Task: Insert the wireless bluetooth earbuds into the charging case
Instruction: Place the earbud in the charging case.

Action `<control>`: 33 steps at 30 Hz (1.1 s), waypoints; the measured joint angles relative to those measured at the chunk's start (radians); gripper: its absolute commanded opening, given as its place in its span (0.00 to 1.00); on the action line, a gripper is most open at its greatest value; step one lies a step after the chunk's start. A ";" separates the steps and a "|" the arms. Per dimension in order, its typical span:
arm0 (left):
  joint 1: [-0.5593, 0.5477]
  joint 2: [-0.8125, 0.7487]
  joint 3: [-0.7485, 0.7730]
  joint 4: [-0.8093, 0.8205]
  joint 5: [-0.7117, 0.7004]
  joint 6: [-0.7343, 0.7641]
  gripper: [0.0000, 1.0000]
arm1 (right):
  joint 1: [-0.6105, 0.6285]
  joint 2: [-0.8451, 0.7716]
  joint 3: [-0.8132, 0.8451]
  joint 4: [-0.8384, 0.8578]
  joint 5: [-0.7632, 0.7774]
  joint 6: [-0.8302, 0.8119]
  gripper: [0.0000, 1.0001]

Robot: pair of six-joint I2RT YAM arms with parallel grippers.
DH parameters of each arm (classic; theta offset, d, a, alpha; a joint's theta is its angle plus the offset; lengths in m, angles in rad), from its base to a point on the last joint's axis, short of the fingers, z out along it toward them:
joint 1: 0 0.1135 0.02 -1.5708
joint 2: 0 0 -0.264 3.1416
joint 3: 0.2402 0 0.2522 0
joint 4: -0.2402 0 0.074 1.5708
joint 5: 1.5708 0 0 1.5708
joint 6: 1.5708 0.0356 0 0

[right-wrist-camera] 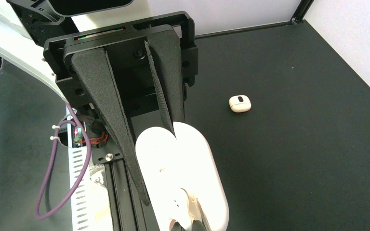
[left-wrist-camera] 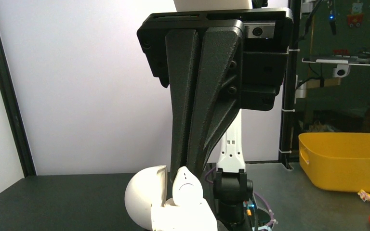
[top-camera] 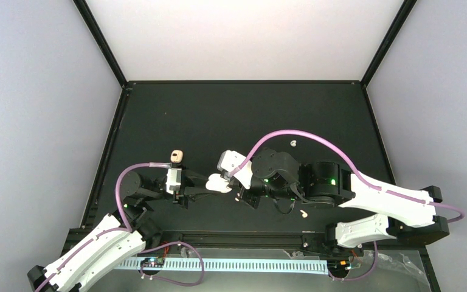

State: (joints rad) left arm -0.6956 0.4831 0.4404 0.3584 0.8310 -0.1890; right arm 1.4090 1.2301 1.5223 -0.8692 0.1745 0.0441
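Observation:
The charging case (top-camera: 220, 183) hangs open above the table between my two arms, glossy white, with its lid (left-wrist-camera: 143, 195) swung to one side. My right gripper (right-wrist-camera: 156, 173) is shut on the case (right-wrist-camera: 197, 163) at the lid side. One finger runs along its edge and the other ends at the hinge notch. My left gripper (left-wrist-camera: 183, 174) is shut on a cream-white earbud (left-wrist-camera: 189, 188). The earbud stands upright with its lower end in the case body (left-wrist-camera: 183, 216). The right wrist view shows this earbud (right-wrist-camera: 183, 206) at the case's near end. In the top view my left gripper (top-camera: 210, 184) and right gripper (top-camera: 238, 190) almost meet.
A small rounded lump with a dark spot (top-camera: 177, 157) (right-wrist-camera: 240, 103) lies on the black table behind the left gripper. Two small white pieces (top-camera: 293, 143) (top-camera: 304, 213) lie on either side of the right arm. The black rail (top-camera: 243, 234) runs along the near edge. A yellow bin (left-wrist-camera: 347, 159) stands beyond the table.

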 measured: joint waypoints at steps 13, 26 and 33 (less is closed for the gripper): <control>0.000 -0.010 0.000 0.004 -0.008 0.000 0.02 | 0.000 0.019 0.025 -0.028 -0.001 0.006 0.12; 0.000 -0.012 0.000 0.032 -0.019 -0.001 0.02 | 0.000 0.000 0.024 -0.026 -0.003 0.021 0.21; 0.000 -0.012 0.000 0.036 -0.020 -0.002 0.02 | 0.000 -0.048 0.024 -0.010 -0.015 0.029 0.26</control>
State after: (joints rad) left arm -0.6956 0.4709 0.4400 0.3946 0.8108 -0.1905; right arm 1.4090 1.1824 1.5467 -0.8787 0.1593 0.0727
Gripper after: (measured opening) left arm 0.219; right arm 0.249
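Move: The right fingertips are already at the near end of the white charging case with the earbud between them; the case's middle is about 3 cm to this hand's left, level fore and aft, and 1 cm below. A loose earbud on the table lies some 6 cm ahead, 2 cm right and 25 cm down, and the beige case about 23 cm ahead and 22 cm left, equally low. From the left hand, which holds the white case, the earbud is roughly 4 cm right, level fore and aft, and 1 cm up. The right hand stays almost still over the well while its fingers part to roughly a quarter of their range and let go of the earbud, then it backs off upward by about 2.5 cm and a little over 1 cm to the right, away from the case, with the fingers still widening. The left hand keeps its pinch on the open case and eases it up about 1 cm, hardly turning. ##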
